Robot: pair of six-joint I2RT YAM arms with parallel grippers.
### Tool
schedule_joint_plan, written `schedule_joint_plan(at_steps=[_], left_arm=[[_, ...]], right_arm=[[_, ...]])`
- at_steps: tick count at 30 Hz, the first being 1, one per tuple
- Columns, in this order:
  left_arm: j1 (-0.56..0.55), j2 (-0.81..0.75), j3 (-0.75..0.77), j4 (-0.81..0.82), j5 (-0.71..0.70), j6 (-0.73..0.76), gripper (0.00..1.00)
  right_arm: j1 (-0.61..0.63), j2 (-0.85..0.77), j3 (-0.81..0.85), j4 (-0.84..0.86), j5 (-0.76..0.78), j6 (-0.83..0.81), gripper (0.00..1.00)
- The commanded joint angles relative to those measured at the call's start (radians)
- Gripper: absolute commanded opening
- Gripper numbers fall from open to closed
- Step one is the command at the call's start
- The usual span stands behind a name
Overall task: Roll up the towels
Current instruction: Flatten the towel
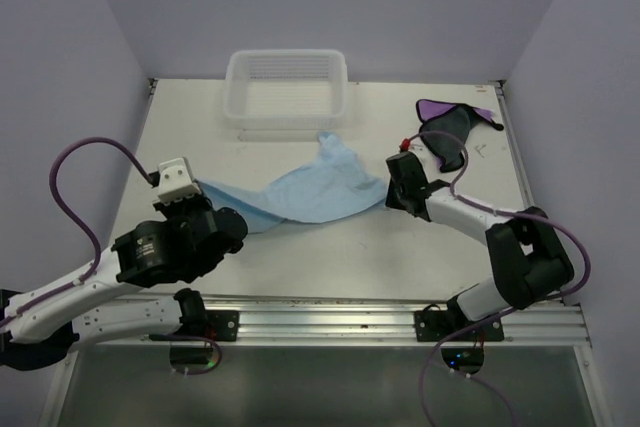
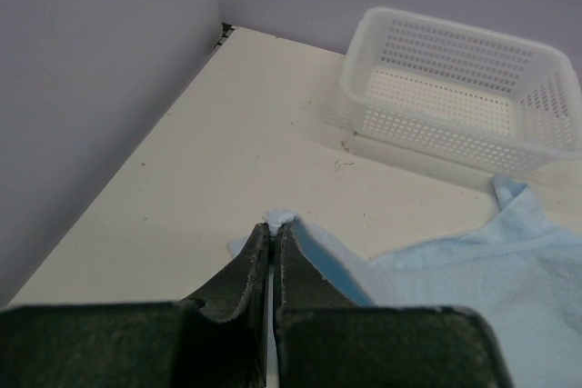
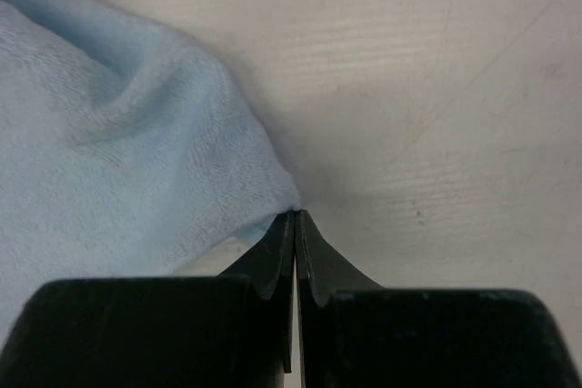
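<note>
The light blue towel (image 1: 310, 192) is stretched across the middle of the table between my two grippers, with one corner trailing toward the basket. My left gripper (image 1: 203, 190) is shut on the towel's left corner, and a small tuft of cloth pokes out past its tips (image 2: 275, 223). My right gripper (image 1: 388, 195) is shut, pinching the towel's right corner at its very tips (image 3: 296, 217); the light blue towel (image 3: 118, 161) fans out to the left of them. The purple towel (image 1: 452, 125), dark side up, lies crumpled at the far right.
A white perforated basket (image 1: 287, 107) stands at the far edge, just beyond the blue towel; its rim (image 2: 436, 138) is seen ahead of the left wrist. Purple walls close in the table on the left, back and right.
</note>
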Motion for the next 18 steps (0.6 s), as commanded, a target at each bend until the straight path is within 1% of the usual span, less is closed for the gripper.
schedule_joint_plan(at_steps=[1, 3, 5, 6, 9, 10, 11, 12, 13, 14, 15, 16, 17, 18], left_arm=[[0.003, 0.008, 0.06, 0.063, -0.113, 0.035, 0.0], [0.003, 0.012, 0.071, 0.094, -0.122, 0.058, 0.0], [0.003, 0.017, 0.085, 0.131, -0.13, 0.113, 0.0], [0.003, 0.02, 0.093, 0.164, -0.13, 0.142, 0.0], [0.003, 0.022, 0.097, 0.174, -0.13, 0.146, 0.0], [0.003, 0.017, 0.093, 0.169, -0.127, 0.138, 0.0], [0.001, 0.013, 0.09, 0.162, -0.116, 0.129, 0.0], [0.003, -0.001, 0.085, 0.14, -0.108, 0.117, 0.0], [0.003, -0.01, 0.073, 0.137, -0.104, 0.107, 0.0], [0.003, -0.021, 0.064, 0.136, -0.095, 0.109, 0.0], [0.003, -0.043, 0.058, 0.137, -0.09, 0.109, 0.0], [0.003, -0.053, 0.039, 0.14, -0.087, 0.11, 0.0], [0.001, -0.063, 0.03, 0.148, -0.076, 0.11, 0.0], [0.003, -0.075, 0.022, 0.16, -0.072, 0.113, 0.0]], right_arm=[[0.008, -0.084, 0.131, -0.107, 0.104, -0.177, 0.0], [0.008, -0.113, 0.194, -0.14, 0.136, -0.242, 0.0], [0.021, -0.152, 0.229, -0.141, 0.138, -0.36, 0.0], [0.05, -0.175, 0.249, -0.128, 0.139, -0.46, 0.0], [0.135, -0.201, 0.214, -0.082, 0.173, -0.602, 0.0], [0.216, -0.202, 0.194, -0.074, 0.19, -0.698, 0.0], [0.258, -0.199, 0.173, -0.066, 0.198, -0.72, 0.0], [0.292, -0.199, 0.139, -0.09, 0.176, -0.733, 0.03], [0.338, -0.199, 0.128, -0.114, 0.15, -0.724, 0.12], [0.35, -0.201, 0.122, -0.141, 0.123, -0.699, 0.24], [0.36, -0.233, 0.095, -0.166, 0.103, -0.675, 0.24], [0.363, -0.263, 0.068, -0.158, 0.09, -0.625, 0.27], [0.363, -0.309, 0.036, -0.137, 0.072, -0.604, 0.38], [0.363, -0.399, -0.029, -0.085, 0.076, -0.598, 0.42]])
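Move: At the towel's right corner, the right hand already has it pinched just above the table; the towel's middle lies about 14 cm to its left, 4 cm ahead and a touch lower. The white basket stands some 33 cm ahead and 22 cm left of this hand, the grey-purple cloth roughly 20 cm ahead and 15 cm right. The left hand holds the left corner high, with the towel's middle about 14 cm ahead, 17 cm right and 30 cm below it. Whipping the pinched right corner upward, the right hand rises about 14 cm while going slightly forward, then swings left and back across the towel's right end, sinking some 5 cm as its fingers open and let go; the wrist turns about 40 degrees counter-clockwise. The left hand keeps its pinch and rises a couple of centimetres. ##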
